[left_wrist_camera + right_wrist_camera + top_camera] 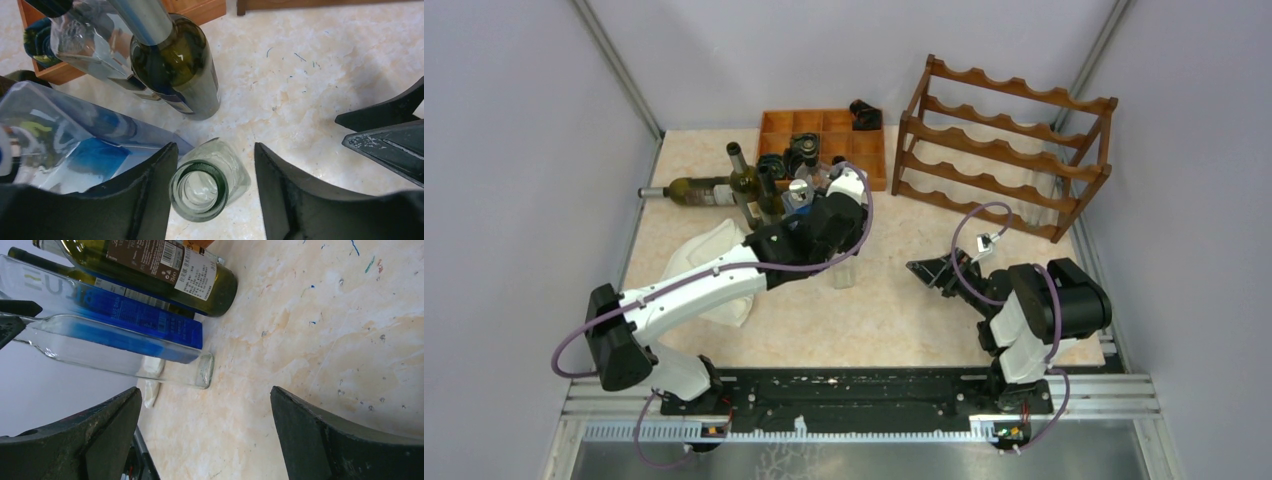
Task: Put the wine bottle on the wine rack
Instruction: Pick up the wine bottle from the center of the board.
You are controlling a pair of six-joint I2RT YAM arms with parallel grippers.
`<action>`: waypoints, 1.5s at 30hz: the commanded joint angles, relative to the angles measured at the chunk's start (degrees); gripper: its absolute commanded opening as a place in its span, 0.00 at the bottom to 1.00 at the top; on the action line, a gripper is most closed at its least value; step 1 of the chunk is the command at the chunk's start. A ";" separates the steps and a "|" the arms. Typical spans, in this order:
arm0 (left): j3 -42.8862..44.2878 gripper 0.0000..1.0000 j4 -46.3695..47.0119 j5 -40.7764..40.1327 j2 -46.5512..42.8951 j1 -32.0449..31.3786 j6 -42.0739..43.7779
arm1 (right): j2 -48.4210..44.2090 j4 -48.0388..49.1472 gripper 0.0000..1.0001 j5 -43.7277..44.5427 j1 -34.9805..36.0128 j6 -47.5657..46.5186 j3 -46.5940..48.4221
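Note:
A clear glass wine bottle point(842, 272) stands upright in the middle of the table. My left gripper point(828, 236) hangs over it. In the left wrist view its round mouth point(199, 189) sits between the jaws of the left gripper point(215, 150). The left finger point(150, 190) is against the neck, and a gap shows before the right finger point(285, 190). My right gripper point(921, 268) is open and empty, low over the table to the right of the bottle; it point(206, 390) faces the bottle's base point(202, 371). The reddish-brown wine rack point(999, 148) stands at the back right.
Several other bottles point(759, 185) crowd behind the left gripper, among them a dark green one point(180, 70) and a blue-tinted one point(75, 145). A dark bottle point(694, 190) lies at the left. An orange-brown compartment tray point(776, 124) sits at the back. A white cloth point(714, 260) lies under the left arm.

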 commanded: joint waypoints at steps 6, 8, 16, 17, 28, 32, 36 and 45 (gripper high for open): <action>0.81 0.08 1.20 3.03 1.87 0.36 3.04 | -1.82 11.07 0.98 -0.10 -0.23 -0.50 -2.12; 1.41 0.00 0.96 5.11 1.60 0.36 4.72 | -3.45 10.50 0.98 -0.05 -0.27 -0.80 -2.53; -0.33 0.00 9.08 25.64 -4.08 -0.58 20.33 | -36.18 -40.31 0.99 7.58 0.44 -13.43 5.02; -1.71 0.00 10.84 26.86 -5.30 -1.24 23.44 | -43.77 -53.22 0.99 12.44 1.21 -18.32 8.17; -17.74 0.00 38.15 29.17 -9.57 -9.31 53.16 | -64.52 -86.94 0.98 18.84 1.91 -30.16 20.13; -22.42 0.00 45.81 26.94 -9.40 -8.88 52.79 | -66.27 -90.11 0.98 20.54 1.92 -29.64 19.99; -26.71 0.00 55.22 27.16 -9.27 -8.87 48.23 | -67.54 -91.51 0.99 20.41 1.87 -23.71 20.22; -36.65 0.00 84.33 29.66 -6.88 -8.96 45.54 | -67.75 -74.91 0.99 20.37 0.71 14.39 8.44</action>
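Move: The clear wine bottle stands upright with its neck already between my open left fingers, perhaps 1 cm left of centre; its middle is about 10 cm below that hand. The blue bottle stands some 6 cm to the hand's left and 3 cm farther out, a green bottle about 10 cm straight ahead, both also with their middles below me. From my right hand the clear bottle's middle is roughly 19 cm left, 2 cm ahead and 5 cm higher. I shut my left fingers on the clear bottle's neck, then draw it back and right, about 8 cm each way, away from the blue and green bottles, turning the hand some 50 degrees clockwise and tipping the fingers up. My open right hand swings up about 18 cm, sinks back some 10, shifts about 5 cm right and turns a little clockwise. ##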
